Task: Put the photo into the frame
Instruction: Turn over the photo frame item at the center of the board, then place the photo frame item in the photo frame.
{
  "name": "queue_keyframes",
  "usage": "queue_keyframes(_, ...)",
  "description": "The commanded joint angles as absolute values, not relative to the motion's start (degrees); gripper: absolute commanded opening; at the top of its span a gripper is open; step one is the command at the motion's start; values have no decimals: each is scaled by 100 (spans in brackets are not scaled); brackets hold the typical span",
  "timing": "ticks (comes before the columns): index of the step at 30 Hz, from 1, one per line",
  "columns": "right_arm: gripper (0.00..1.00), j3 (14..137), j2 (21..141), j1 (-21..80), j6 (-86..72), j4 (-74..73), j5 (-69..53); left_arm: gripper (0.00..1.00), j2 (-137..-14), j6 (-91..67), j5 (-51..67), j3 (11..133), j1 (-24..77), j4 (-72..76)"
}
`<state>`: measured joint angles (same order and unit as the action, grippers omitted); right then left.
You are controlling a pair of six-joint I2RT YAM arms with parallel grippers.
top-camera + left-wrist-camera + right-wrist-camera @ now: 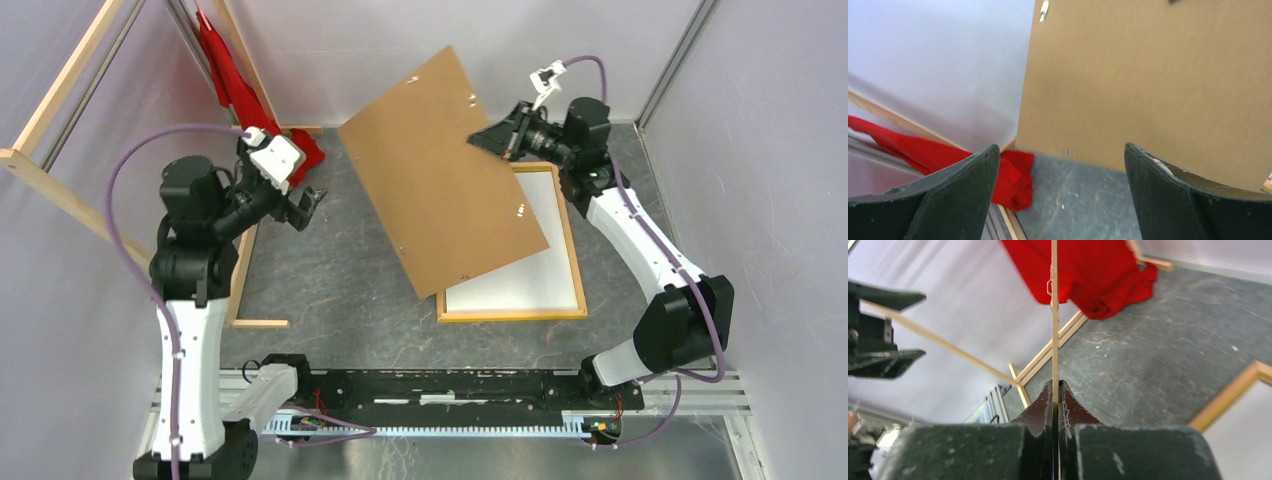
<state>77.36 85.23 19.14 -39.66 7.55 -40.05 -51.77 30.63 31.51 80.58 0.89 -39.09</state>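
The frame (577,270) lies flat on the table at the right, its light wood side up. A white sheet (520,270) fills it; this looks like the photo's plain back, and no picture shows. My right gripper (492,140) is shut on the right edge of the brown backing board (440,170), holding it tilted in the air over the frame's left part. In the right wrist view the board (1053,315) is edge-on between the closed fingers (1055,385), with the frame's corner (1233,390) at the right. My left gripper (305,205) hangs open and empty, left of the board (1148,75).
A red cloth (240,90) hangs at the back left and bunches on the table (1008,175). Light wooden slats (60,90) lean along the left wall, and one (245,290) lies along the table's left edge. Pale walls enclose the dark grey tabletop (340,280).
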Motion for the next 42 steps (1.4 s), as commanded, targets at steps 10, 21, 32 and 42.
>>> queue_keyframes(10, 0, 6351, 7619, -927, -4629, 167, -4823, 100, -5990, 3029, 2675, 7089, 113, -4880)
queue_keyframes(21, 0, 5480, 7611, -1227, -4501, 268, -5015, 100, -5907, 3134, 2706, 6372, 192, -4570)
queue_keyframes(32, 0, 5256, 7915, -1223, -4618, 618, -4977, 100, -5760, 3263, 2643, 6276, 211, -4706)
queue_keyframes(42, 0, 5150, 8263, -1227, -4990, 1197, -4892, 100, -5830, 3270, 2545, 6356, 226, -4856)
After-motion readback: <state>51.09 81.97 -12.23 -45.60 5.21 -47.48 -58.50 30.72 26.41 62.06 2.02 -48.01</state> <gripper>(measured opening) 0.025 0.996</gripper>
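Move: The brown backing board is already pinched at its right-hand long edge in the right gripper, high over the table. The yellow frame it is taken to lies with its middle about 10 cm to this hand's right, 4 cm farther out and some 35 cm below, the white sheet inside it at the same place. From the empty left hand the frame's middle is roughly 47 cm to the right, 14 cm farther out and 40 cm down. The backing board is carried over the frame by the right hand, which first sweeps quickly about 20 cm to the right while sinking, then goes almost straight down, slowing, some 17 cm lower in all. Its wrist turns clockwise and tips down about 30 degrees, fingers staying shut on the edge. The left hand, open and empty, drops about 20 cm with its wrist tipping down, clear of the board. ##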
